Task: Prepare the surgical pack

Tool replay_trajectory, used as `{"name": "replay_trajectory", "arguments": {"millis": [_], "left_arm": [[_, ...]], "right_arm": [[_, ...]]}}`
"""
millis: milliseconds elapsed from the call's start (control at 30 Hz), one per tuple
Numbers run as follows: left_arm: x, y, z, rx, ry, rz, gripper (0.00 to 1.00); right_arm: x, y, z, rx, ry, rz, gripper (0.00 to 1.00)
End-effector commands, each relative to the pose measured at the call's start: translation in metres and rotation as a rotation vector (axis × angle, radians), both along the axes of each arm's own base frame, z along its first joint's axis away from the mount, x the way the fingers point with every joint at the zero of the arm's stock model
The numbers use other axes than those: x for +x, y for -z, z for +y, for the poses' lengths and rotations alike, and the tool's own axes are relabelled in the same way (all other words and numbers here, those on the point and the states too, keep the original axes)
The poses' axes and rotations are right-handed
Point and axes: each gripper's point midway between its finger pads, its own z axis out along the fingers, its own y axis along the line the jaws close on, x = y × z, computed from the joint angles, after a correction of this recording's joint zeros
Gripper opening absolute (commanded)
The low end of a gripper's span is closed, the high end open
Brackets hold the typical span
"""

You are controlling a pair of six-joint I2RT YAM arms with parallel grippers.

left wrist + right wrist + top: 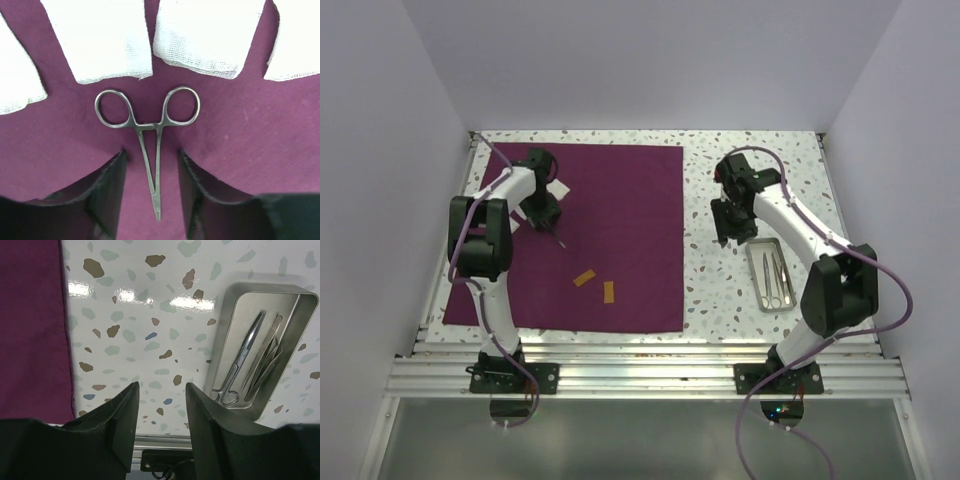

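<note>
The surgical pack is a plum-purple cloth [620,230] spread flat as a large square on the left half of the table. My left gripper [548,225] hangs low over its far left part. In the left wrist view, steel forceps [158,165] lie on the cloth [250,130] between my left gripper's [152,155] open jaws, with neither finger touching them. Their ring handles point toward white gauze squares [100,35]. My right gripper [725,238] hovers over bare table between the cloth and a metal tray [754,262]; in its own wrist view my right gripper [161,387] is open and holds nothing.
The silver tray [225,355] holds scissors [240,365] and other steel instruments. Two small orange strips [585,278] lie on the cloth's near part. White walls enclose the speckled table on three sides. A metal rail [640,375] runs along the near edge.
</note>
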Motion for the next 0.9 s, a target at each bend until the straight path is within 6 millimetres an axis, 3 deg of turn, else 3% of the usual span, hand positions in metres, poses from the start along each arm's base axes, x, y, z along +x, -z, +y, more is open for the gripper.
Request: {"name": "replay_trajectory", "arguments": {"millis": [0, 167, 433, 600, 867], "left_arm": [[0.000, 0.011, 0.005, 0.033, -0.038, 0.022, 0.44], [-0.006, 0.016, 0.006, 0.039, -0.038, 0.033, 0.26], [-0.004, 0.002, 0.007, 0.045, -0.033, 0.001, 0.13], [-0.005, -0.004, 0.005, 0.032, -0.025, -0.009, 0.00], [-0.005, -0.028, 0.002, 0.009, 0.000, -0.066, 0.00]], "right_arm": [[0.008, 0.000, 0.014, 0.033, -0.016, -0.011, 0.46], [0.018, -0.004, 0.031, 0.042, -0.047, -0.027, 0.45], [0.021, -0.004, 0.056, 0.042, -0.104, -0.035, 0.45], [0.021, -0.004, 0.064, 0.047, -0.118, -0.042, 0.45], [0.022, -0.002, 0.087, 0.119, -0.154, -0.031, 0.45]]}}
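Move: Right between the left hand's open fingers lies the small clamp, its middle about 1 cm ahead and 1 cm below, rings pointing forward-left. Beyond it the nearest gauze pad sits about 9 cm ahead and 3 cm left of the hand, another some 6 ahead and 7 left, and a third 11 ahead and 1 right. From the right hand, the clamp is roughly 43 cm left, 2 ahead and 11 down; the tray lies 12 cm right, 9 back and 11 down. Closing on the clamp's shanks just below the rings, the left fingers pinch them from both sides while the hand stays low over the cloth, then begins easing back by under 1 cm with the grip kept. The empty right hand glides about 6.5 cm left, away from the tray and towards the clamp, turning some 10 degrees counter-clockwise, fingers still half open. ##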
